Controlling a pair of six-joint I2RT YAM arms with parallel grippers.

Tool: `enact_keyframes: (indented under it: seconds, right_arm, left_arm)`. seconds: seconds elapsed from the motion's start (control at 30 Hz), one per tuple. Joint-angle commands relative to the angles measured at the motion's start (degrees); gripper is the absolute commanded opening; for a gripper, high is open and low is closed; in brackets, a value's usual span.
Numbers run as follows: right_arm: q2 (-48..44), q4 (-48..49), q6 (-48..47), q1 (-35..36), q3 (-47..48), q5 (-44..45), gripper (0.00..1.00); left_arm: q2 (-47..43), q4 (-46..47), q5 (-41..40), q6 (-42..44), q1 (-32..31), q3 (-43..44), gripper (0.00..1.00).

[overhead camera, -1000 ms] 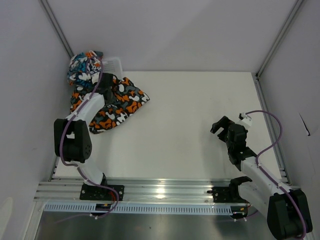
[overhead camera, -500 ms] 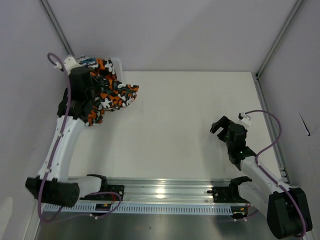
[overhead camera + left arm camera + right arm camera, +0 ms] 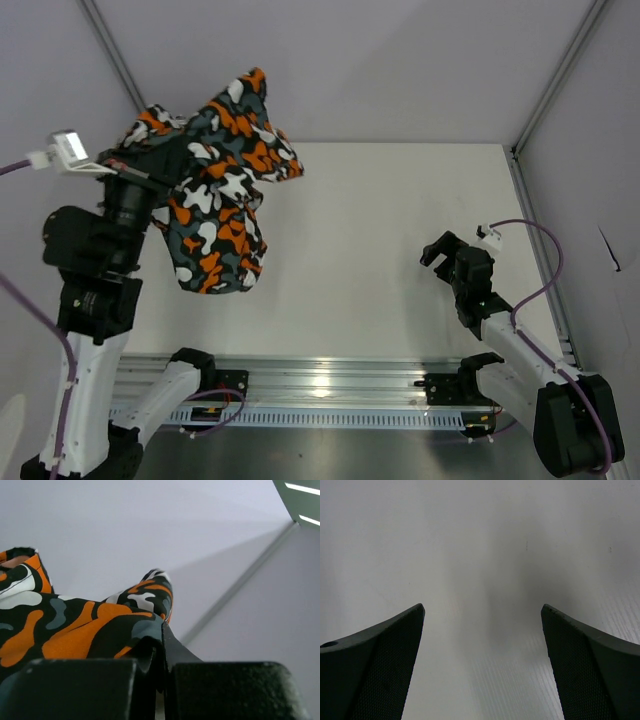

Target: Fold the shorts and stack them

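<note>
The camouflage shorts (image 3: 220, 195), orange, black, grey and white, hang in the air at the left, lifted high above the table. My left gripper (image 3: 150, 190) is shut on their fabric. In the left wrist view the cloth (image 3: 75, 630) is pinched between the jaws, and my left gripper (image 3: 162, 680) points up at the wall. The blue-teal cartoon shorts and the basket are hidden behind the raised arm and cloth. My right gripper (image 3: 447, 252) is open and empty just above the table at the right; in the right wrist view it (image 3: 482, 625) holds only bare table between its fingers.
The white table (image 3: 400, 220) is bounded by grey walls, with a metal frame post (image 3: 553, 75) at the back right. A metal rail (image 3: 320, 380) runs along the near edge by the arm bases.
My left arm has risen high and swung toward the camera, lifting the camouflage shorts off the table. They now hang unfurled. My right arm has not moved.
</note>
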Motion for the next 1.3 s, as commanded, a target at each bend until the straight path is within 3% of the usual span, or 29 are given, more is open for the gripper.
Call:
enact_keyframes:
  seconds: [0.0, 0.1, 0.13, 0.2, 0.27, 0.3, 0.37, 0.4, 0.43, 0.47, 0.6, 0.8, 1.13, 1.27]
  right_arm:
    - [-0.6, 1.2, -0.9, -0.1, 2.3, 0.8, 1.0]
    - [-0.8, 1.3, -0.9, -0.1, 2.3, 1.0, 1.0]
    - [-0.8, 1.1, -0.9, -0.2, 2.4, 1.1, 0.99]
    - [-1.2, 0.8, -0.9, -0.1, 2.3, 1.6, 0.99]
    - [-1.9, 0.8, -0.9, -0.1, 2.1, 1.7, 0.99]
    - [-2.1, 0.5, -0.9, -0.1, 2.0, 1.9, 0.99]
    - [-2.4, 0.3, -1.0, -0.1, 1.9, 2.1, 0.99]
    - [-2.6, 0.0, -1.0, -0.1, 1.9, 2.2, 1.0]
    - [-2.7, -0.2, -1.1, -0.2, 1.9, 2.3, 1.0]
    - [-2.8, -0.2, -1.1, -0.2, 1.9, 2.3, 0.99]
    - [-3.2, 0.4, -1.1, -0.2, 1.9, 1.9, 0.99]
    - [-2.6, 0.4, -0.9, -0.2, 2.1, 1.1, 0.99]
    - [-2.7, 0.4, -0.9, -0.2, 1.9, 1.3, 1.0]
    - [-2.6, 0.5, -1.0, -0.2, 2.0, 1.4, 0.99]
  left_arm:
    - [4.0, 6.8, 11.2, -8.0, -4.5, -10.6, 0.0]
    - [10.9, 9.5, 6.4, -6.5, -14.8, -13.8, 0.0]
    - [13.4, 10.1, 4.6, -5.6, -21.1, -14.0, 0.0]
    - [22.7, 9.9, 0.0, -3.2, -26.1, -11.2, 0.0]
    - [32.3, 8.7, 1.6, -2.8, -28.9, -7.4, 0.0]
    - [35.5, 7.4, 3.1, -2.8, -28.9, -3.6, 0.11]
    - [44.3, -5.0, 3.2, -1.8, -27.8, 5.2, 0.4]
    - [46.2, -9.5, 1.6, -1.7, -27.3, 9.3, 0.87]
    - [47.0, -14.2, -0.2, -1.8, -25.8, 10.3, 0.96]
    - [46.7, -13.9, -0.7, -1.9, -24.8, 9.2, 0.99]
    - [40.0, -10.7, -1.7, -4.0, -16.3, -0.9, 0.99]
    - [40.1, -13.5, -10.2, -1.3, -8.4, -5.3, 0.99]
    - [55.6, -12.9, -1.8, 3.8, -4.5, 1.3, 0.97]
    - [61.1, -12.7, 2.1, 2.9, 0.4, 3.6, 0.97]
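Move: High over the table's left side, the shut left gripper still holds the camouflage shorts. The bare landing spot lies about 14 cm ahead, 30 cm to its right and some 53 cm below. The white basket with the blue shorts is roughly 34 cm ahead, 11 cm left and 50 cm below. From the open right hand, the landing spot is about 8 cm ahead, 11 cm left and 9 cm down; that hand hangs near the spot's right, nearer edge. Flinging the held shorts down and to the right, the left arm sweeps some 30 cm each way and a little forward, tipping its fingers downward and opening wide at the far end to let the shorts go. Still open, it then swings back left about 20 cm towards the basket side, easing forward, and finally sinks over bare table between basket and shorts, fingers pointing steeply down. ##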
